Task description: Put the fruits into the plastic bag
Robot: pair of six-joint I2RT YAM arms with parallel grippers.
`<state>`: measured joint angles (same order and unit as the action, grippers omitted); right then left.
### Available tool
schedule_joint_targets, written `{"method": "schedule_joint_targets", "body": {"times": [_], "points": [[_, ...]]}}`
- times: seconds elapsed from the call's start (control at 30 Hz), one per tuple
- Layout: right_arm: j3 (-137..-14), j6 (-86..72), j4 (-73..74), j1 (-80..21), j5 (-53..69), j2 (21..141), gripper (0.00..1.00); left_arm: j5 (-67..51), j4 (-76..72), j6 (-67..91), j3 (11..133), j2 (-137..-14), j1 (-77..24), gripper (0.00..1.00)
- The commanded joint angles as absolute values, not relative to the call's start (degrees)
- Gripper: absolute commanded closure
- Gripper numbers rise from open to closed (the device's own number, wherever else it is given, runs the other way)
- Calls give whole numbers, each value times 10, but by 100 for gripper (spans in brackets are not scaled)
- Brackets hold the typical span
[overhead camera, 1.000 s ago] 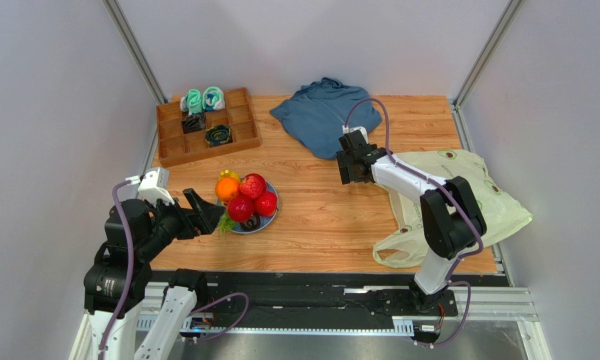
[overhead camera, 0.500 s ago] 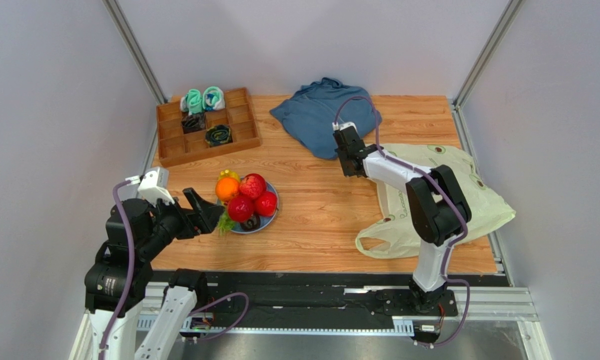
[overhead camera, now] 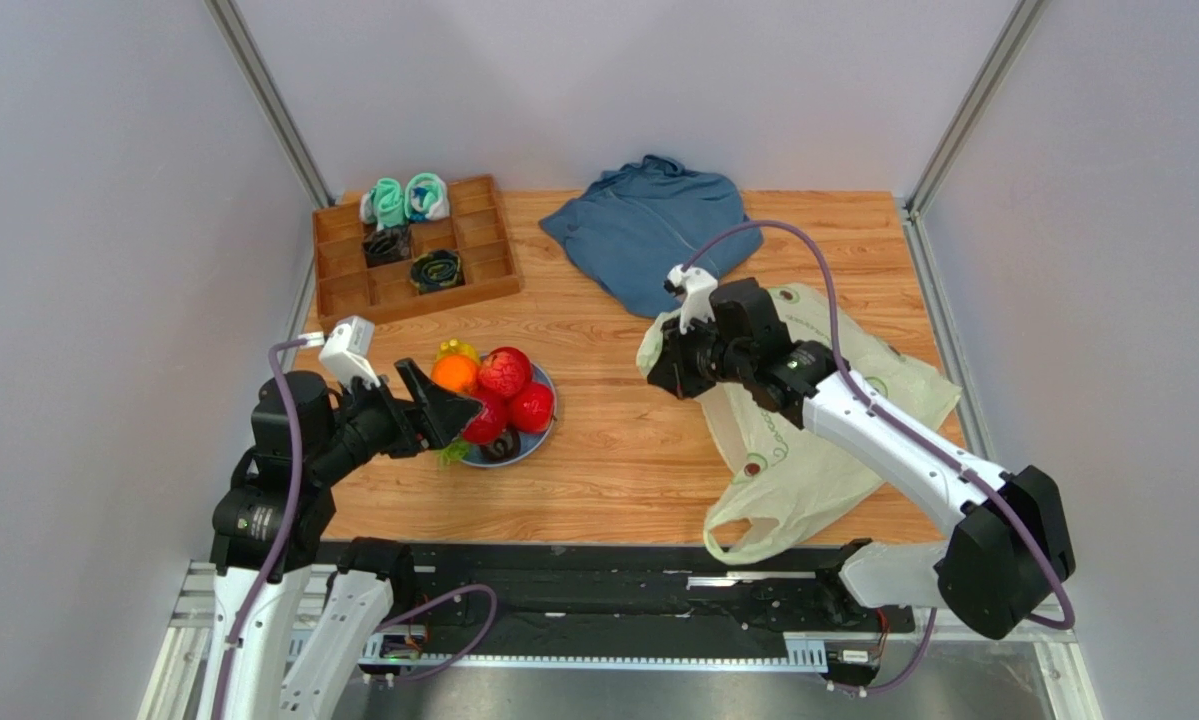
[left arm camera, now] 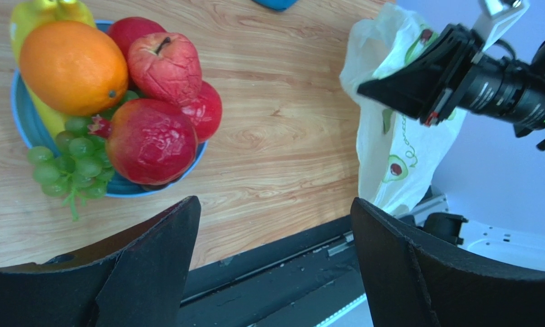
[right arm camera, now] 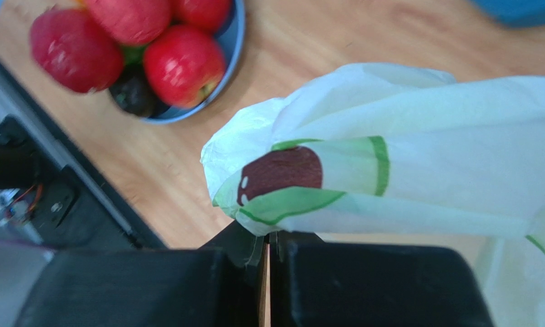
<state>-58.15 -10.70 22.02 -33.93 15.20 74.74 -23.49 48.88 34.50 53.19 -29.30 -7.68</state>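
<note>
The fruits lie in a blue bowl [overhead camera: 542, 429]: red apples [overhead camera: 506, 371], an orange [overhead camera: 454, 377], green grapes [left arm camera: 73, 163], a banana [left arm camera: 32, 13] and a dark avocado [right arm camera: 133, 95]. My left gripper [overhead camera: 443, 419] is open and empty, just left of the bowl. My right gripper [overhead camera: 668, 365] is shut on an edge of the pale-green plastic bag [overhead camera: 801, 450] and holds it lifted over the table's middle. The bag [right arm camera: 405, 150] drapes back to the right. It also shows in the left wrist view [left arm camera: 398, 136].
A wooden compartment tray [overhead camera: 410, 255] with rolled socks stands at the back left. A folded blue garment [overhead camera: 643, 225] lies at the back centre. The table's black front rail [overhead camera: 635, 563] runs below the bag.
My right gripper has swung toward the centre and forward, pulling the bag's edge up and leftward. My left gripper has moved right, up to the bowl.
</note>
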Motion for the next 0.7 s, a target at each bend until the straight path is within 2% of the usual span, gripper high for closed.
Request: {"method": "schedule_joint_targets", "body": {"times": [0.0,0.13,0.43,0.67], "points": [[-544,-162,219,-380,230,719,100,-292,393,395,510,-295,-75,11],[-535,-194,210,-446,222,716,100,-294,357,422,483,-290,-98,13],[-568,-243,163,-560,194,759,100,-192,302,477,434,-300,-270,15],[-582,-253,166,-598,181,762,100,-105,273,479,453,-357,-379,15]]}}
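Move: My right hand pinches the bag's rim about 26 cm to the right of my open left hand, 10 cm farther out and 10 cm lower. The fruit plate sits roughly 10 cm ahead of my left hand, 3 cm to its right and 21 cm below, with the orange 13 cm ahead and 2 cm left. From my right hand, the left gripper is some 26 cm left, 10 cm back and 10 cm higher; the plate is level with it, 23 cm left. I keep the bag's rim pinched in my right hand and draw it back about 15 cm and left about 10, towards my left gripper, swinging the fingers some 20 degrees counter-clockwise. My left hand comes to meet it, wide open, going right about 8 cm and a little down while turning clockwise; it has not touched the bag yet. ##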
